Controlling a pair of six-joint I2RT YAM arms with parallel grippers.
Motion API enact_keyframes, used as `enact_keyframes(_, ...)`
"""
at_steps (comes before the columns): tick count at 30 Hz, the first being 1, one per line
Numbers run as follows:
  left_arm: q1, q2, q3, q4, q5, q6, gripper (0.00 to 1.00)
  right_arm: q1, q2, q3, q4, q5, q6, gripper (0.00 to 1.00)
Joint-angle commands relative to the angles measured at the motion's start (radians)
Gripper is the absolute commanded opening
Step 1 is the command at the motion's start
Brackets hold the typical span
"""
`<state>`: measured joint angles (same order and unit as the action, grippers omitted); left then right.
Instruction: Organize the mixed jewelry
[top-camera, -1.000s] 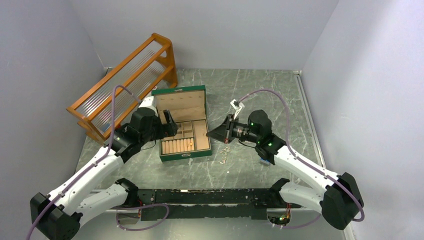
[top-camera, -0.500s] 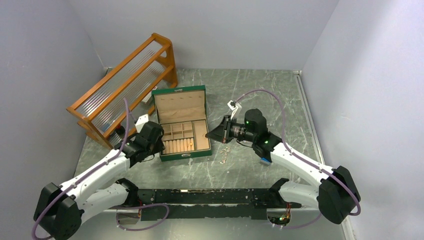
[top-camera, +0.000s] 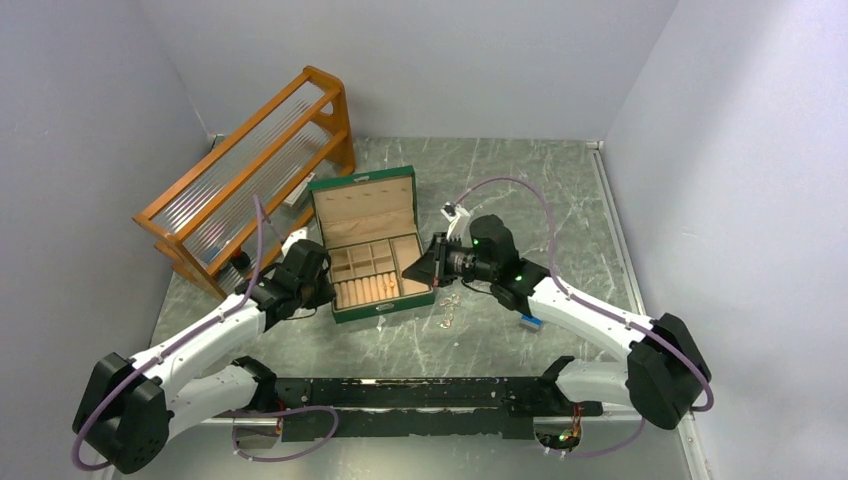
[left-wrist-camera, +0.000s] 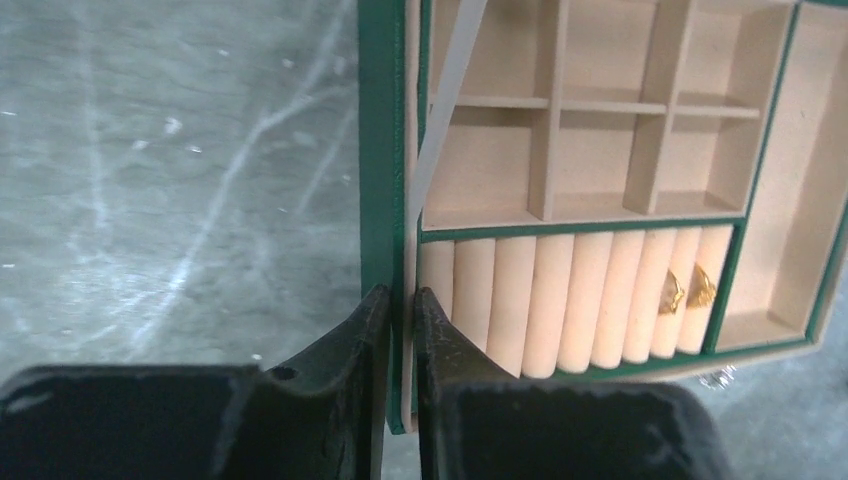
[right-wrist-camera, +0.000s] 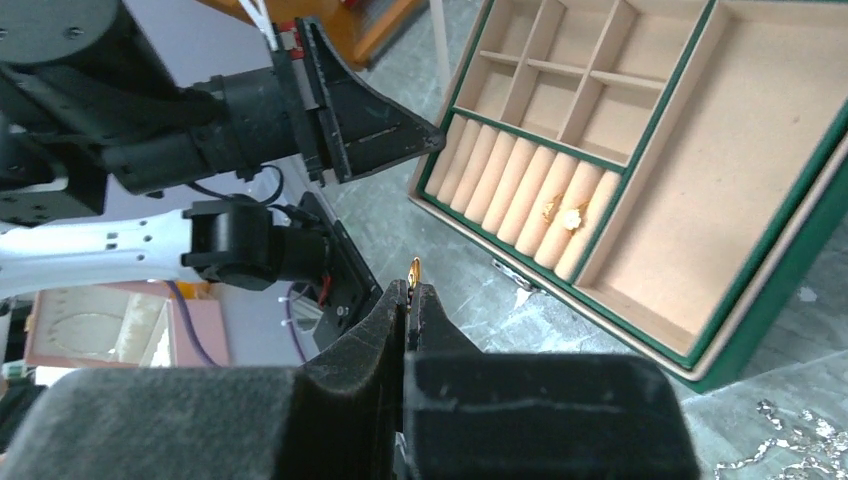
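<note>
The green jewelry box (top-camera: 386, 309) stands open mid-table, its beige tray showing. My left gripper (top-camera: 326, 285) is at the box's left side, and in the left wrist view it (left-wrist-camera: 400, 296) is shut on the box's left wall (left-wrist-camera: 381, 150), one finger on each side. Two gold pieces (left-wrist-camera: 686, 289) sit in the ring rolls. My right gripper (top-camera: 421, 268) hovers at the box's right front corner, where it (right-wrist-camera: 409, 290) is shut on a tiny gold piece (right-wrist-camera: 413, 267) that pokes out above its tips. Loose gold chains (top-camera: 448, 311) of the mixed jewelry lie on the table right of the box.
A wooden rack (top-camera: 250, 165) stands at the back left, close behind the left arm. A small blue block (top-camera: 530, 321) lies under the right forearm. In the right wrist view the chains (right-wrist-camera: 790, 432) lie just off the box's green wall (right-wrist-camera: 790, 270).
The left arm came down at the box's left side and its jaws closed on the wall. The box turned slightly. The right gripper moved left toward the box, still shut.
</note>
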<state>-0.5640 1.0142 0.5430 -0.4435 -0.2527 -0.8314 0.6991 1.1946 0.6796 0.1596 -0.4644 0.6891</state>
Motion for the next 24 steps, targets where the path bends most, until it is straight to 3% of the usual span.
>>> enact_keyframes(1, -0.004, 0.0, -0.031, 0.085, 0.184, -0.037, 0.16, 0.068, 0.047, 0.063, -0.084, 0.133, -0.026, 0.0)
enact_keyframes(5, -0.004, -0.013, -0.032, 0.087, 0.188, -0.035, 0.21, 0.147, 0.103, 0.128, -0.167, 0.271, -0.04, 0.0)
enact_keyframes(16, -0.003, -0.11, 0.008, 0.007, 0.082, 0.005, 0.52, 0.296, 0.282, 0.361, -0.434, 0.606, -0.064, 0.0)
enact_keyframes(24, -0.004, -0.229, 0.067, -0.031, 0.029, 0.108, 0.67, 0.353, 0.433, 0.504, -0.584, 0.728, -0.057, 0.0)
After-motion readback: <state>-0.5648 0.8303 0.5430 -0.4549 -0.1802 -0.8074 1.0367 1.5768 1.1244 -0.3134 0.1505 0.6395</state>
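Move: From the right hand, still pinching a gold ring, the ring rolls' middle lies about 7 cm left, level ahead and 12 cm below. The two placed rings are some 3 cm left and 11 cm below, the long tray about 4 cm ahead and 12 cm down, the divided tray 7 cm left and 5 cm ahead. The left hand already has the box's left rim between its fingers; the rolls' middle is about 7 cm right, level ahead, 2 cm lower. Leftward and down in about equal parts, some 5 to 6 cm each, the right hand carries the pinched ring towards the ring rolls, tipping its fingers about 30 degrees more steeply down. The left hand first shifts some 2 cm right with the box's rim between its fingers, then opens them wide, frees the rim and rises about 4 cm. ##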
